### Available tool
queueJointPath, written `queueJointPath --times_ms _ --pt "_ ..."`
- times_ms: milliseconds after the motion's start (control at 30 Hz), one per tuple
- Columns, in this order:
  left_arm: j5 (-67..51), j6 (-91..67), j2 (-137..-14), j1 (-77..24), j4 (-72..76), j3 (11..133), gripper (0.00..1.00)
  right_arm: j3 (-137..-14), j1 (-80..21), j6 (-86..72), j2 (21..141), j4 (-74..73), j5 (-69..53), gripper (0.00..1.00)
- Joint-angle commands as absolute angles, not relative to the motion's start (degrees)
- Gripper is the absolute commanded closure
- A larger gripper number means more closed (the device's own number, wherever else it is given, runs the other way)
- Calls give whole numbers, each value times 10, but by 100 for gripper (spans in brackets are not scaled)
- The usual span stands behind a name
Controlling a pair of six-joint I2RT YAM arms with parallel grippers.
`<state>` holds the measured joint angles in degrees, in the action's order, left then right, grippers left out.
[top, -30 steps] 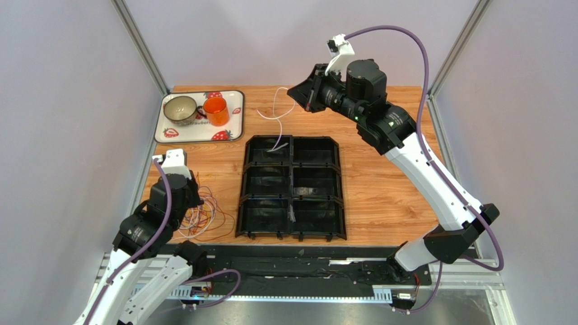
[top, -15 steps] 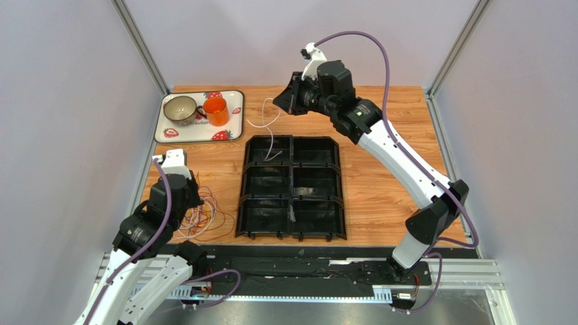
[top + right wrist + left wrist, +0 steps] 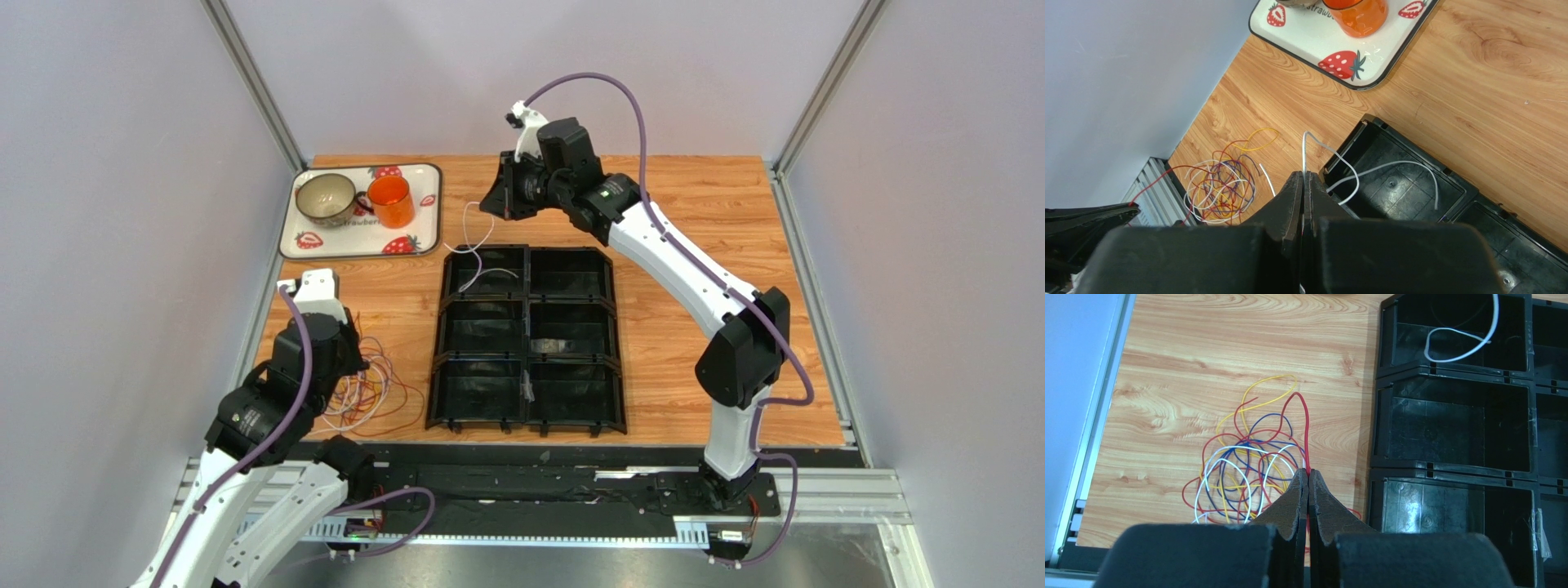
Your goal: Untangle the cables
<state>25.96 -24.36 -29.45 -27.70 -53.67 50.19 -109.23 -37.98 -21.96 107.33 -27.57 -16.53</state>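
Observation:
The cables [image 3: 372, 392] lie as a tangle of red, yellow, blue and white loops on the wood, left of the black bin tray [image 3: 525, 306]. My left gripper [image 3: 1308, 473] is well above the right side of the tangle [image 3: 1247, 471], shut on a red cable [image 3: 1306, 425] that rises from its tips. My right gripper [image 3: 1303, 174] hangs above the tray's far left corner [image 3: 1364, 131], shut on a white cable [image 3: 1304, 147]. That white cable [image 3: 476, 235] droops into the far left bin, where its loose end curls [image 3: 1496, 315].
A strawberry-print tray [image 3: 424, 208] at the back left holds a grey mug [image 3: 326, 196] and an orange cup [image 3: 390, 200]. The black tray's other bins hold nothing I can make out. Grey walls close in on both sides, and the table's left edge runs beside the tangle.
My right arm has swung left and lower with the white cable, whose free end now lies in the far left bin. The left arm has not moved.

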Motion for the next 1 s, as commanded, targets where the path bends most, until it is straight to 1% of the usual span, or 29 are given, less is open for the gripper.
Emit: queueJointPath --times_ms 0,267,400,533,600,700,967 --pt "262 -248 -299 -275 -519 505 100 -1079 -378 -195 1090 -264 -187 100" --pt "260 -247 -304 -275 -519 505 100 -1025 -375 -172 1107 -255 -144 100" --pt "260 -247 -305 -275 -519 505 100 -1018 -375 -179 1114 -256 -88 100" --pt "261 -248 -310 -275 -519 506 100 -1028 -374 -188 1125 -269 -5 100" --pt "261 -248 -311 -275 -519 506 100 -1062 -367 -206 1143 -286 23 100" --pt "261 -248 -315 -275 -519 507 100 -1092 -363 -204 1163 -298 25 100" --pt "263 -248 -317 -275 -519 507 100 -1084 -364 -166 1181 -311 95 100"
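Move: The right hand, holding the white cable, has the far-left bin compartment about 5 cm ahead, 3 cm to its left and some 26 cm below. The far-right compartment is also 5 cm ahead but about 13 cm to its right; the orange mug stands roughly 15 cm ahead and 24 cm left, and the cable tangle lies some 17 cm back and 24 cm left. From the left hand, the far-left compartment is about 25 cm ahead, 18 cm right and 19 cm below. The right hand keeps the white cable pinched in its shut fingers and lowers it towards the far-left compartment by about 13 cm, dropping almost straight at first, then easing forward about 6 cm and right about 5 cm while still sinking. As it does so the wrist rolls left side down by some 20 degrees and swings clockwise, leaving the fingertips still above the bin near its far edge and the middle divider. ##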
